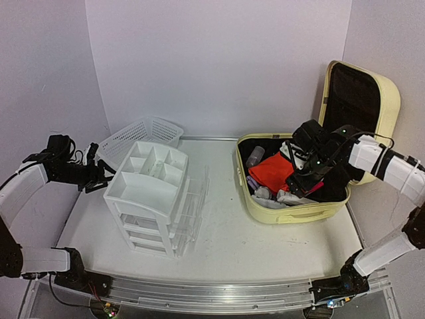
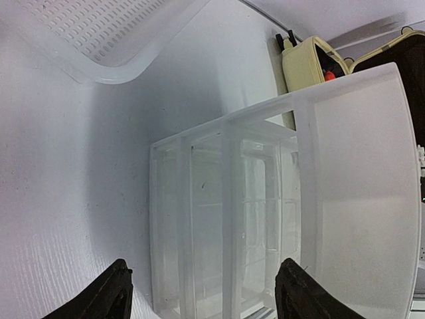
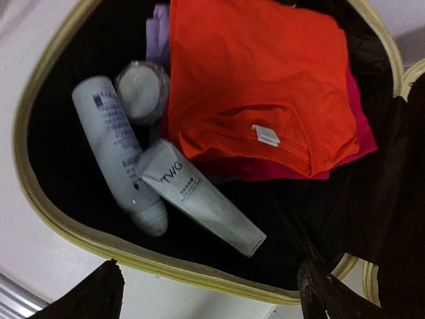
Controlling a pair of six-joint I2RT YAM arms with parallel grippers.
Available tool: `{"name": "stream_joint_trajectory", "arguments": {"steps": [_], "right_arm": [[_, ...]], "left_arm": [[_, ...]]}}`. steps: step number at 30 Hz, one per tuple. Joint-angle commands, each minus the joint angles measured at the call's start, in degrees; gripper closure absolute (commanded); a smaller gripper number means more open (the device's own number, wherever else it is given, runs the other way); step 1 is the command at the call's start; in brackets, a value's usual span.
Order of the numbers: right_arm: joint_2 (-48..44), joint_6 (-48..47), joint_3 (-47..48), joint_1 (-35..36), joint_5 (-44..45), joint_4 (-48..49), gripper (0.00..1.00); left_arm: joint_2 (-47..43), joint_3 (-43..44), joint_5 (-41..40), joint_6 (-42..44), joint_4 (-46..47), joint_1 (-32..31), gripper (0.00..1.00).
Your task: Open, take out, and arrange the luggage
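Observation:
The pale yellow luggage [image 1: 292, 214] lies open at the right of the table, its black-lined lid [image 1: 358, 93] standing upright behind it. Inside are a folded orange shirt [image 3: 259, 73] over magenta cloth, a grey tube [image 3: 199, 199], a white bottle [image 3: 116, 146] and a small round jar [image 3: 141, 90]. My right gripper [image 1: 302, 186] hangs open above the luggage, its fingers wide apart and holding nothing. My left gripper [image 1: 99, 174] is far off at the left, open and empty, facing the side of the white drawer organizer [image 2: 265, 219].
The white drawer organizer [image 1: 149, 199] stands left of centre with clear drawers pulled out toward the right. A white mesh basket [image 1: 139, 136] lies behind it near the back wall. White walls close in the left, back and right sides.

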Motion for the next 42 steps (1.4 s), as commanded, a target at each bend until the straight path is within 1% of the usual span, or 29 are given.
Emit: {"name": "stream_joint_trajectory", "arguments": {"steps": [1,2,5,6,9,14,17,25,29,33,36,39,42], "right_arm": [[2.5,-14.5,1.3,-7.5,-12.7,0.5,0.13],[4.1,-15.1,2.1,-9.5,-15.1,0.1,0.15],[10.0,-17.4,3.8,-12.2,-18.1,-2.4,0.28],[11.4,-18.0,4.1,-12.4,-18.4,-2.9,0.29],[14.0,-19.7,4.2,-12.5,-20.1,-3.1,0.25],[17.8,-22.3,4.6,-12.6,-18.9,-2.6,0.20],[19.2,-22.8,4.0,-12.5,-18.5,-0.3,0.20],[22.5,-24.6,2.7,-12.6,-20.4,6.1,0.24],[23.4,-25.1,2.7,-12.7,-19.7,6.7,0.34],[21.9,-26.2,1.2,-12.5,-19.4,7.3,0.37],[19.6,-26.8,-0.4,-12.6,-20.9,9.0,0.42],[18.5,-26.7,-1.1,-12.6,-21.4,9.8,0.50],[17.6,-26.7,-1.5,-12.6,-21.0,10.1,0.54]], "left_arm": [[-0.5,1.9,-0.5,2.5,0.1,0.3,0.25],[-0.4,1.6,-0.6,2.8,0.0,0.3,0.25],[-0.4,0.8,-1.0,3.7,0.1,0.3,0.26],[-0.6,0.8,-1.1,3.8,0.1,0.3,0.26],[-0.9,0.7,-1.2,4.0,0.3,0.3,0.26],[-0.4,0.7,-0.4,4.1,0.7,0.3,0.25],[-0.4,0.7,0.0,4.3,0.8,0.3,0.26],[-0.7,0.5,-0.1,4.3,1.0,0.3,0.26],[-0.6,0.6,-0.1,4.3,1.0,0.3,0.26],[-0.5,0.5,-0.1,4.3,1.0,0.4,0.26],[-0.4,0.6,0.0,4.3,1.0,0.3,0.26],[-0.3,0.5,0.0,4.3,1.0,0.3,0.27],[-0.4,0.4,0.0,4.3,1.1,0.3,0.27]]}}
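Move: The white TWG box lies in the open suitcase about 3 cm ahead of the right hand and some 13 cm below, neither left nor right of it. The white bottle lies about 7 cm to the left of the box and 1 cm farther out. The round jar is about 8 cm left of the box and 4 cm farther out, and the orange shirt's middle 8 cm beyond the box and 3 cm left. From the left hand the box lies roughly 52 cm to the right, 3 cm ahead and 14 cm below. Towards the TWG box the right hand sinks about 12 cm into the suitcase, quickly at first and then easing, and works forward some 3 cm. The wrist tips about 20 degrees until the fingers point almost straight down and turns nearly as much counter-clockwise, to line up across the box. The wide-open fingers narrow to about half open around it; a firm hold can't be seen. ##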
